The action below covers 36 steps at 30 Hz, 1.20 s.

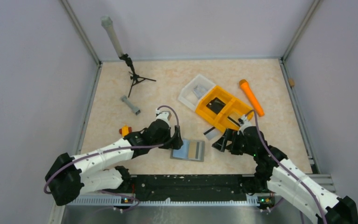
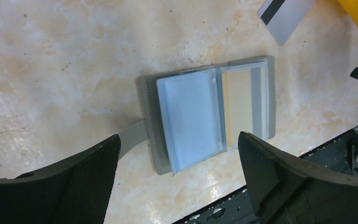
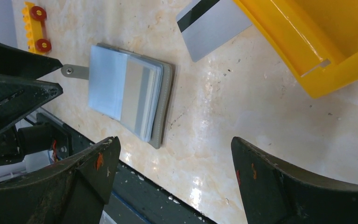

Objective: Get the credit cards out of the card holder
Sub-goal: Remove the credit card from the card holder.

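The grey card holder (image 1: 189,150) lies open and flat near the table's front edge, between my two grippers. In the left wrist view the card holder (image 2: 150,112) shows a light blue credit card (image 2: 191,116) in its left panel and a tan and grey one (image 2: 243,105) in its right. One loose grey card with a black stripe (image 1: 211,133) lies on the table by the orange bin. My left gripper (image 1: 175,140) is open just left of the holder, with nothing between its fingers. My right gripper (image 1: 220,143) is open to the holder's right, above bare table.
An orange two-compartment bin (image 1: 205,100) and a clear tray (image 1: 186,93) stand behind the holder. An orange toy microphone (image 1: 251,97) lies to their right. A small tripod (image 1: 135,77), a grey bar (image 1: 130,105) and a yellow toy with red wheels (image 1: 125,130) sit on the left.
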Available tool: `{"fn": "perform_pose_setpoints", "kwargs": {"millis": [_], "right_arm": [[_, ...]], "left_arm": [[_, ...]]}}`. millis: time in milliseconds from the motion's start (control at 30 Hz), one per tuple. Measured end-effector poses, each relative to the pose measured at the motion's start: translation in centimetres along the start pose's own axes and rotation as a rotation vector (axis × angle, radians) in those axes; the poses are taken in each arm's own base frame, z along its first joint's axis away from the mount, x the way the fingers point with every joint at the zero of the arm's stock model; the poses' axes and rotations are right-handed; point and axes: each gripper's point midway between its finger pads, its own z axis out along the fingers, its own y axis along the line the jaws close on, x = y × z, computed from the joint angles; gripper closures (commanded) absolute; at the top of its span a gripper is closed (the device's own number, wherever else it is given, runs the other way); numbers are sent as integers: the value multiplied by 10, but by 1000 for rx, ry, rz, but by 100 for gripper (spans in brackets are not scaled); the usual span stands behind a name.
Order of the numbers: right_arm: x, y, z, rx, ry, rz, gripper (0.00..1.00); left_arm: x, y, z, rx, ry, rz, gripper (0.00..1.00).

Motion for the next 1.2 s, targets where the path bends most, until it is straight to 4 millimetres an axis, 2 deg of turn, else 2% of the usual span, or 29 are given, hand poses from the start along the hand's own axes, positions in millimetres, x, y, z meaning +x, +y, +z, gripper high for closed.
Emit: {"fn": "perform_pose_setpoints", "kwargs": {"millis": [467, 700, 900, 1133, 1200], "right_arm": [[0, -5, 8, 28, 12, -3, 9], [-1, -16, 5, 93, 14, -23, 9], [-6, -17, 0, 103, -16, -32, 9], [-7, -17, 0, 104, -22, -32, 9], [-7, -17, 0, 103, -22, -31, 9]], "left_arm": [[6, -15, 5, -98, 74, 158, 1], [8, -40, 20, -68, 159, 253, 1], [23, -45, 33, -82, 243, 313, 2], [47, -64, 35, -66, 293, 416, 3], [51, -63, 39, -72, 308, 435, 4]]}}
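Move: The credit card in the holder's right pocket lies about 8 cm to the right of the left hand, 4 cm back and some 7 cm below; the card holder's own middle is nearer, 4 cm right and 4 cm back. At the same table level, a loose card lies about 16 cm right and 4 cm ahead, and the orange box some 22 cm right and 16 cm ahead. From the right hand the pocketed card is about 13 cm left, 3 cm back and 7 cm below. Fingers wide open, the left hand heads across the card holder to bring them over the credit card in its right pocket: slowly at first, then mostly rightward, about 8 cm in all, drawing back and sinking some 3 cm each near the end. The wrist turns about 30 degrees, clockwise and steeper, so the fingers point more nearly down. No touch on card or holder can be seen. ##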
